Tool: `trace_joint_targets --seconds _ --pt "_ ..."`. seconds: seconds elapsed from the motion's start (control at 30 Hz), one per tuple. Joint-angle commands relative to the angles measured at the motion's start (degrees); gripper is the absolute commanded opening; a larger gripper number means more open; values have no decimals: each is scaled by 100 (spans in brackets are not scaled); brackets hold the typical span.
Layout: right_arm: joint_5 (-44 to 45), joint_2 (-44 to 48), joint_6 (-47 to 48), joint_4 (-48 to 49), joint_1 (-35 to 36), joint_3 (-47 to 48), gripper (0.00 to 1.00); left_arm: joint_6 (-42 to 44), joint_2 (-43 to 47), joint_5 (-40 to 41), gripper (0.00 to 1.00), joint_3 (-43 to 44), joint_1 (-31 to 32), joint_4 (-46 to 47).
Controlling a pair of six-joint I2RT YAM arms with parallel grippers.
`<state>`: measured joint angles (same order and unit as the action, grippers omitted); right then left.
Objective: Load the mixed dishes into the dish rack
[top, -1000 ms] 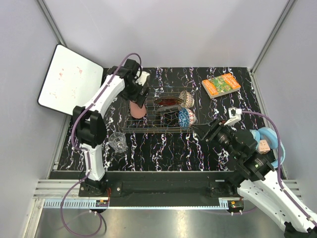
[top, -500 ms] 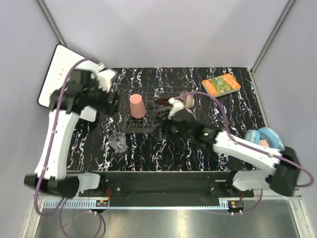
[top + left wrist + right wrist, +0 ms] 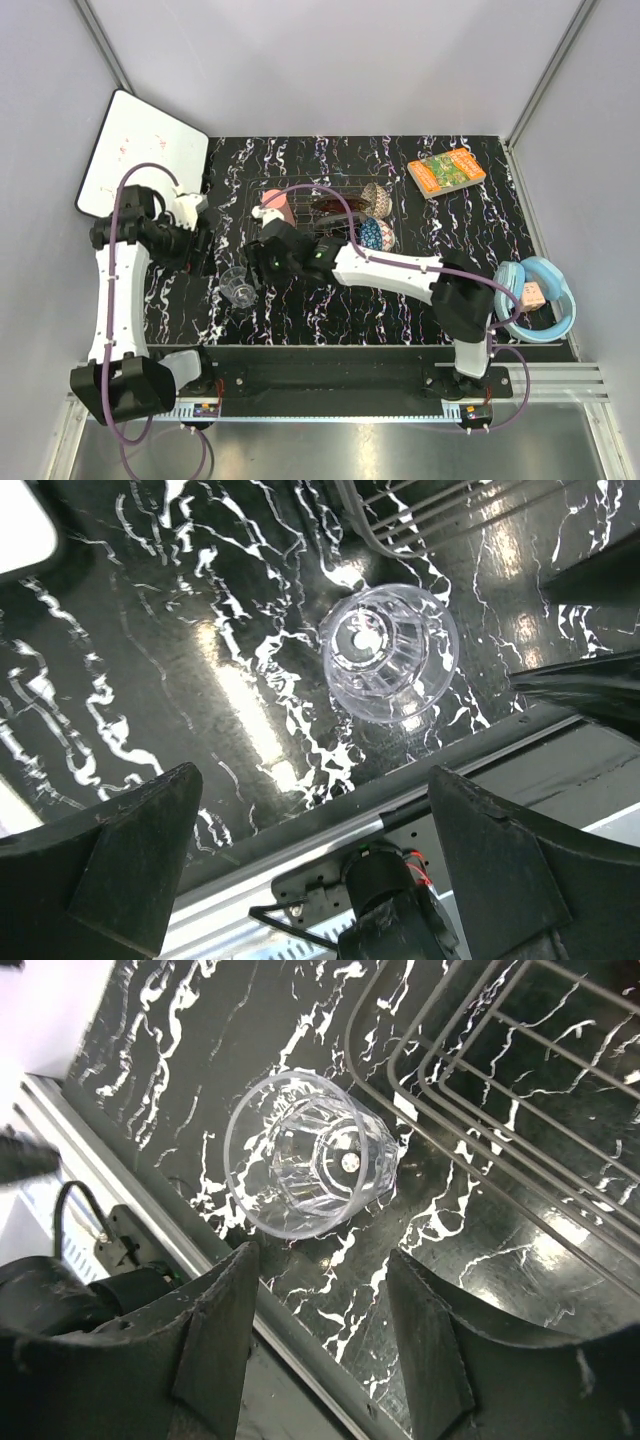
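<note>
The small clear glass (image 3: 238, 285) stands upright on the black marbled table, left of the dish rack (image 3: 345, 262). My right gripper (image 3: 257, 265) hovers open just above it; in the right wrist view the glass (image 3: 310, 1155) lies ahead of the open gripper (image 3: 322, 1260), not between the fingers. My left gripper (image 3: 203, 248) is wide open to the glass's left, and the glass (image 3: 390, 655) shows beyond the gripper (image 3: 312, 780). In the rack are the pink cup (image 3: 271, 198), partly hidden by my right arm, the red dish (image 3: 335, 205), the tan-red bowl (image 3: 375, 197) and the blue bowl (image 3: 377, 236).
A white board (image 3: 140, 160) leans at the far left. An orange-green book (image 3: 447, 170) lies at the back right. A light blue round thing (image 3: 548, 290) sits at the right edge. The rack's wire corner (image 3: 500, 1110) is close beside the glass; the table's front rail (image 3: 330, 840) runs below it.
My left arm has pulled back from the rack, leaving the pink cup standing there, and dropped to the glass's left. My right arm has swung from the right side across to the glass.
</note>
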<state>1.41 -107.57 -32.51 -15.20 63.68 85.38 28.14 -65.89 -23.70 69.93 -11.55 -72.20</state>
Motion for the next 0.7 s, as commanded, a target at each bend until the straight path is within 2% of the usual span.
trace_joint_targets --seconds 0.0,0.13,0.37,0.67 --pt "166 -107 193 -106 65 313 61 279 260 -416 99 -523 -49 312" --pt "509 498 219 86 57 -205 61 280 173 -91 95 -1121 -40 969" --pt "878 1974 0 535 66 -1251 60 51 -196 287 89 -1341 425 1796" --pt "1204 2925 -300 747 57 -2157 60 -37 -794 901 77 -1816 1005 2693"
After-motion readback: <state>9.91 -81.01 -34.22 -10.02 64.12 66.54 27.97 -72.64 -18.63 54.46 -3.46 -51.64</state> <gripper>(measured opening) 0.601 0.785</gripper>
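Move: The glass lies about 4 cm ahead of the left gripper, 7 cm to its right and some 13 cm below. From that gripper the pink cup in the rack stands roughly 20 cm ahead and 15 cm to the right, and the dish rack's middle about 18 cm ahead and 25 cm to the right. From the right gripper the same glass is about 3 cm ahead, 6 cm to the left and 9 cm down. Bring the left gripper down about 9 cm towards the glass, easing back a little at first and then forward some 4 cm, and start narrowing the wide-open fingers without touching yet. Meanwhile clear the right gripper away from the glass, after a slight dip, some 8 cm to the right and 9 cm up, its fingers staying part open. ##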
